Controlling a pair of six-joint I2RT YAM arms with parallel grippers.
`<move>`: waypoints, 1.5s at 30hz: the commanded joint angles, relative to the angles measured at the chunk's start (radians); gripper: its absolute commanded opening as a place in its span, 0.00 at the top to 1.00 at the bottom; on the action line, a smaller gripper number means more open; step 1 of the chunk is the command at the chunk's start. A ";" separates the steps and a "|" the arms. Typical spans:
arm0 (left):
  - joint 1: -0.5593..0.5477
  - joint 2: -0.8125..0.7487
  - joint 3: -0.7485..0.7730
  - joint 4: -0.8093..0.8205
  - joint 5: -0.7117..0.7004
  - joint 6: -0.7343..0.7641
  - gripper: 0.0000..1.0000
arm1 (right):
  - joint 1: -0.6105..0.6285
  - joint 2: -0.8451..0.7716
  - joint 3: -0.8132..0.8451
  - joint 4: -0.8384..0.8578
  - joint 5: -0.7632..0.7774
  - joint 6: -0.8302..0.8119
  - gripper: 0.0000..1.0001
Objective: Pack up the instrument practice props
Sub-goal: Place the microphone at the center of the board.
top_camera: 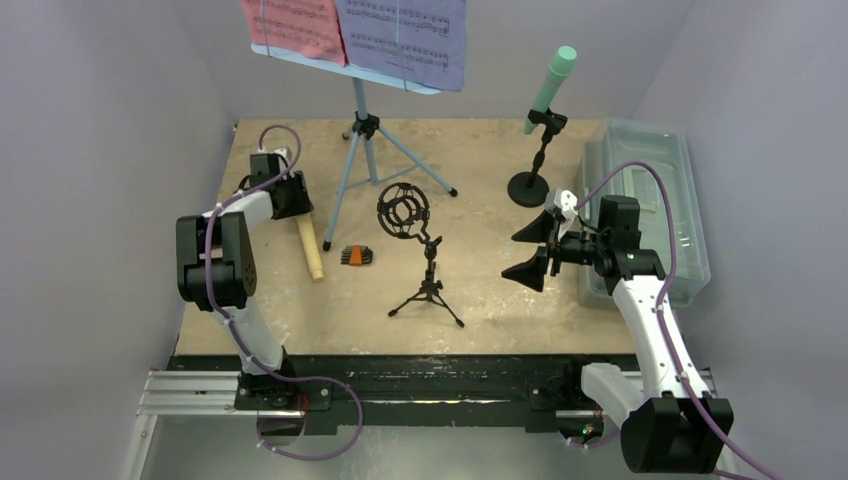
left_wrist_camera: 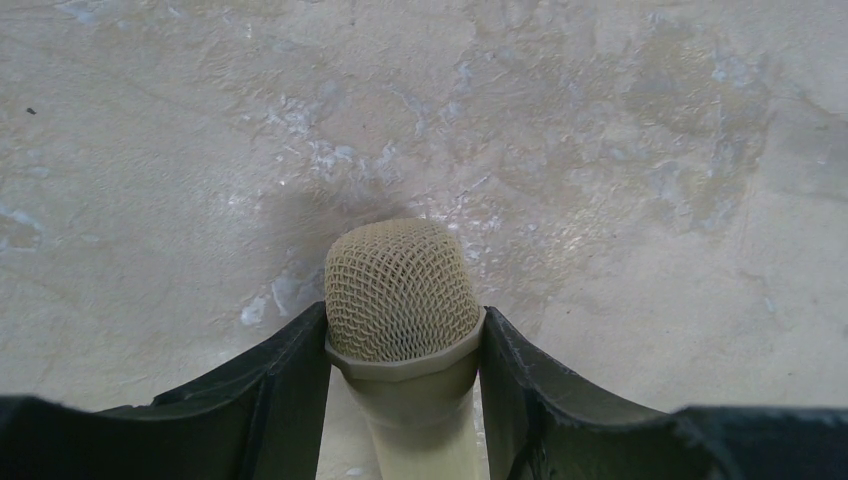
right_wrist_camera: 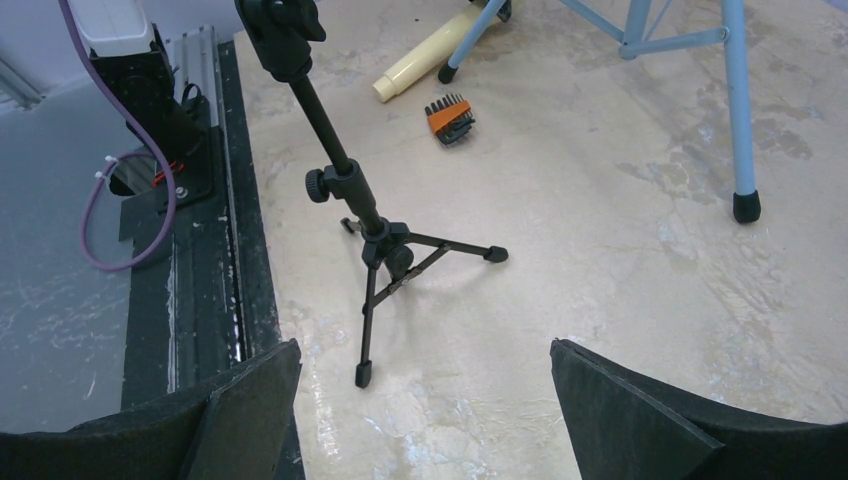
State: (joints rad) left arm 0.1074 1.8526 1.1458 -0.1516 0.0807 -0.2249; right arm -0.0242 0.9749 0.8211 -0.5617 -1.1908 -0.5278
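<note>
My left gripper [left_wrist_camera: 403, 345] is shut on the yellow microphone [left_wrist_camera: 400, 290], its fingers pressing the collar just below the mesh head. From above, the microphone's body [top_camera: 311, 250] slants away from the left gripper [top_camera: 287, 190] towards the near edge. A light-blue tripod [top_camera: 362, 140] carries a red page [top_camera: 295, 25] and a purple page [top_camera: 405, 35]. The mint-green microphone [top_camera: 551, 85] stands in a black round-base stand [top_camera: 530, 185]. A small black tripod [top_camera: 428, 285] with an empty shock mount stands mid-table. My right gripper [top_camera: 535, 250] hangs open, nothing between its fingers, right of that tripod [right_wrist_camera: 378, 245].
A translucent grey tub [top_camera: 650, 215] lies along the right edge, just behind my right arm. A small orange-and-black item [top_camera: 355, 255] lies between the yellow microphone and the black tripod. The black rail [top_camera: 400, 375] runs along the near edge.
</note>
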 commanded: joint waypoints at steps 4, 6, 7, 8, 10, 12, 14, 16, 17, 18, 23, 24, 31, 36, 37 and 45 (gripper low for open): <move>0.028 0.002 0.058 0.023 0.136 -0.059 0.59 | 0.005 0.002 0.033 0.002 0.006 -0.014 0.01; 0.032 -0.006 0.057 0.023 0.150 -0.066 0.48 | 0.006 0.002 0.033 0.002 0.009 -0.014 0.01; 0.033 -0.010 0.054 0.024 0.156 -0.068 0.43 | 0.006 0.003 0.033 0.002 0.010 -0.014 0.01; 0.036 -0.015 0.050 0.028 0.163 -0.069 0.39 | 0.005 0.004 0.033 0.002 0.010 -0.014 0.01; 0.038 -0.022 0.043 0.033 0.167 -0.071 0.32 | 0.006 0.004 0.033 0.002 0.011 -0.014 0.01; 0.040 -0.029 0.037 0.038 0.175 -0.073 0.26 | 0.006 0.005 0.032 0.003 0.011 -0.014 0.01; 0.040 -0.039 0.032 0.044 0.181 -0.071 0.23 | 0.006 0.005 0.033 0.002 0.013 -0.014 0.01; 0.042 -0.050 0.023 0.051 0.182 -0.072 0.21 | 0.005 0.005 0.034 0.002 0.014 -0.014 0.01; 0.041 -0.055 0.020 0.053 0.182 -0.073 0.21 | 0.006 0.005 0.033 0.002 0.014 -0.015 0.01; 0.041 -0.060 0.018 0.053 0.182 -0.073 0.21 | 0.005 0.005 0.033 0.002 0.015 -0.015 0.01; 0.041 -0.089 0.003 0.057 0.180 -0.071 0.21 | 0.006 0.005 0.033 0.002 0.017 -0.017 0.01; 0.041 -0.097 -0.001 0.057 0.179 -0.071 0.21 | 0.005 0.007 0.032 0.002 0.019 -0.017 0.01; 0.041 -0.198 -0.044 0.061 0.155 -0.068 0.19 | 0.006 0.005 0.032 0.002 0.021 -0.018 0.01; 0.041 -0.269 -0.080 0.064 0.152 -0.062 0.15 | 0.005 0.005 0.032 0.002 0.023 -0.020 0.01; 0.041 -0.282 -0.084 0.061 0.154 -0.058 0.14 | 0.005 0.005 0.032 0.002 0.023 -0.021 0.01; 0.042 -0.409 -0.152 0.037 0.121 -0.104 0.00 | 0.006 0.004 0.032 0.000 0.025 -0.024 0.01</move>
State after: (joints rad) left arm 0.1394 1.5215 1.0187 -0.1211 0.2302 -0.2897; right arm -0.0242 0.9752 0.8211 -0.5617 -1.1687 -0.5327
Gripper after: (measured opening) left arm 0.993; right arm 0.987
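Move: The left hand already has the microphone pinched at the neck, low over the board; its middle lies about 8 cm back and 2 cm right. The music stand's near foot is some 9 cm back and 6 cm right of the hand, the black comb with the orange band about 12 cm back and 13 cm right. From the idle right hand, the microphone lies roughly 14 cm ahead, 44 cm left and 20 cm below. The left fingers open wide, let go of the microphone's neck and rise about 10 cm, tilting up some 15 degrees. ##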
